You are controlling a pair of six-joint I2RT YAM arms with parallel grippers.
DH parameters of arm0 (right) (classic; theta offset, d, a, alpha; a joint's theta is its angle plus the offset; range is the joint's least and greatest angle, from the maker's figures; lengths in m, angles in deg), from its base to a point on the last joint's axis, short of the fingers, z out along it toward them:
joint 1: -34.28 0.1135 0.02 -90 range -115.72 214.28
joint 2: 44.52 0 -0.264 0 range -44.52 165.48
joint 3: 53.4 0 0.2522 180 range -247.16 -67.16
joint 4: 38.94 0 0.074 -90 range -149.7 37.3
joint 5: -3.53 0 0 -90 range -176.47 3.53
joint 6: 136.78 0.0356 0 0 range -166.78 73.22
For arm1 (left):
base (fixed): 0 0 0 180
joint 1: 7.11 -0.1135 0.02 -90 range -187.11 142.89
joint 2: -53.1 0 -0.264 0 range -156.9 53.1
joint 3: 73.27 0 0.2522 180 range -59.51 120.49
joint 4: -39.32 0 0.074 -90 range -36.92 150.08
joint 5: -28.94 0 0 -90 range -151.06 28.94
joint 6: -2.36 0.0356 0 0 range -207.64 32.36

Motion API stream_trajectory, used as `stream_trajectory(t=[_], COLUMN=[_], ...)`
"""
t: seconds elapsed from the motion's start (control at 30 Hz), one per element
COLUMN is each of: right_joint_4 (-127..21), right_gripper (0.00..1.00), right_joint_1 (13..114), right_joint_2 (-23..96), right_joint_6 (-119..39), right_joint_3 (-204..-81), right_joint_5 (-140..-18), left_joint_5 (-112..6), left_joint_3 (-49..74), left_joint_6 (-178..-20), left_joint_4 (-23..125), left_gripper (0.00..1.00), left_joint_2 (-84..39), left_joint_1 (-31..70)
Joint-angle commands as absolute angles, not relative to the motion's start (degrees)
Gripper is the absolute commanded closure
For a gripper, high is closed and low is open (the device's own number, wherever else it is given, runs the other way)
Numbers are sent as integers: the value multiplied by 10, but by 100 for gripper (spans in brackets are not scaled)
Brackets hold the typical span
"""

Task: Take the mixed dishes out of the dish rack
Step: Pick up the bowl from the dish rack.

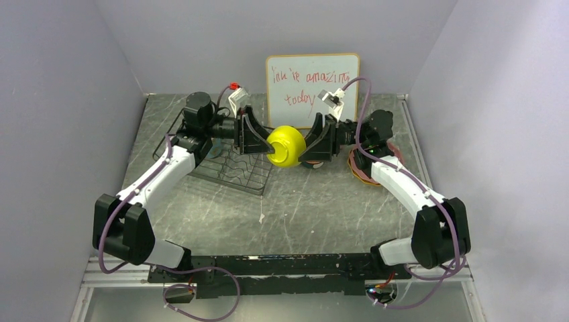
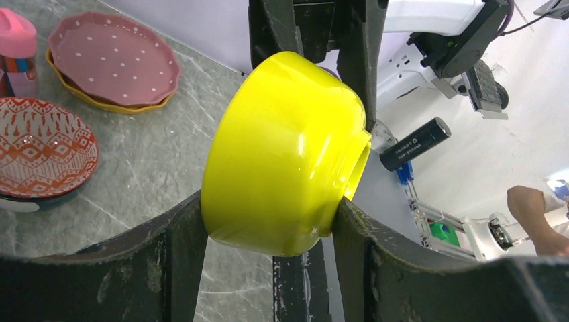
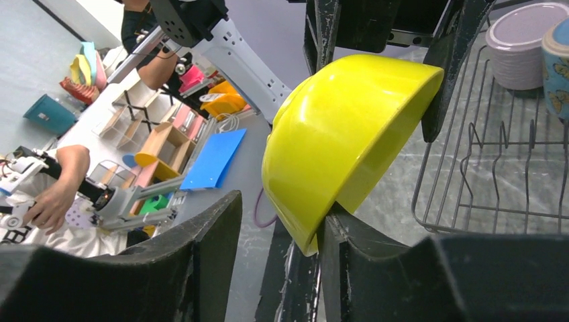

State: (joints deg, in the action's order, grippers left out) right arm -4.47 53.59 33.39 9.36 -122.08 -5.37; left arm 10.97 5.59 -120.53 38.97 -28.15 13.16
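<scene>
A yellow bowl (image 1: 286, 147) hangs in the air between my two grippers, right of the black wire dish rack (image 1: 228, 168). My left gripper (image 2: 268, 221) is shut on the yellow bowl (image 2: 288, 154), one finger on each side of it. My right gripper (image 3: 280, 208) stands open around the bowl's rim (image 3: 342, 134): one finger touches the rim, the other is still apart from it. A lilac mug (image 3: 527, 43) and a blue mug (image 3: 557, 60) stand in the rack (image 3: 483, 181). A pink speckled plate (image 2: 114, 57) lies on an orange-yellow plate (image 2: 100, 104) on the table.
A bowl with a red pattern inside (image 2: 40, 147) and a small pink bottle (image 2: 15, 40) stand on the table beside the plates. A white board with red writing (image 1: 312, 87) leans on the back wall. Grey walls close in both sides.
</scene>
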Motion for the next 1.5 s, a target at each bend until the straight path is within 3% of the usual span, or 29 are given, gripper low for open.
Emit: stream_trajectory(t=[0.0, 0.27, 0.33, 0.4, 0.6, 0.8, 0.93, 1.2, 1.47], right_joint_4=[5, 7, 9, 9, 0, -18, -119, -488, -801], right_gripper=[55, 72, 82, 100, 100, 100, 100, 100, 100], right_joint_1=[546, 546, 547, 547, 547, 547, 547, 541, 530], right_joint_2=[332, 328, 326, 322, 311, 308, 303, 283, 250], right_joint_6=[103, 106, 108, 107, 98, 77, -1, -306, -600], right_joint_3=[-1230, -1225, -1224, -1221, -1216, -1215, -1225, -1286, -1354], right_joint_5=[-42, -44, -45, -49, -51, -51, -48, -87, -281], left_joint_5=[109, 117, 117, 115, 106, 92, 79, 44, -90], left_joint_3=[52, 47, 47, 47, 56, 65, 74, 104, 151], left_joint_6=[-1206, -1174, -1163, -1152, -1129, -1099, -1057, -967, -846], left_joint_4=[358, 378, 386, 394, 415, 435, 469, 581, 751], left_gripper=[96, 86, 83, 80, 62, 27, 6, 6, 6], left_joint_2=[-274, -275, -277, -277, -283, -289, -285, -269, -242], left_joint_1=[133, 132, 133, 133, 133, 133, 133, 133, 133])
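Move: The yellow bowl, held up by the left hand, has its middle about 5 cm to that hand's right; from the right hand, whose open fingers straddle its wall, it is about 5 cm left and 1 cm ahead. The stacked bowls lie some 16 cm ahead of the right hand, 6 cm right and 26 cm below. From there the pink plate is about 13 cm ahead and 29 right, the dish rack 16 ahead and 28 left, both near table height. Drawing back 1-2 cm together, the two hands trade the bowl: the right fingers shut and pinch its wall near the rim, pause, and only then do the left fingers spread and let go. Both hands next sink about 3 cm and go forward nearly 4 cm, the right keeping its pinch and both wrists tilting some 10-15 degrees. ##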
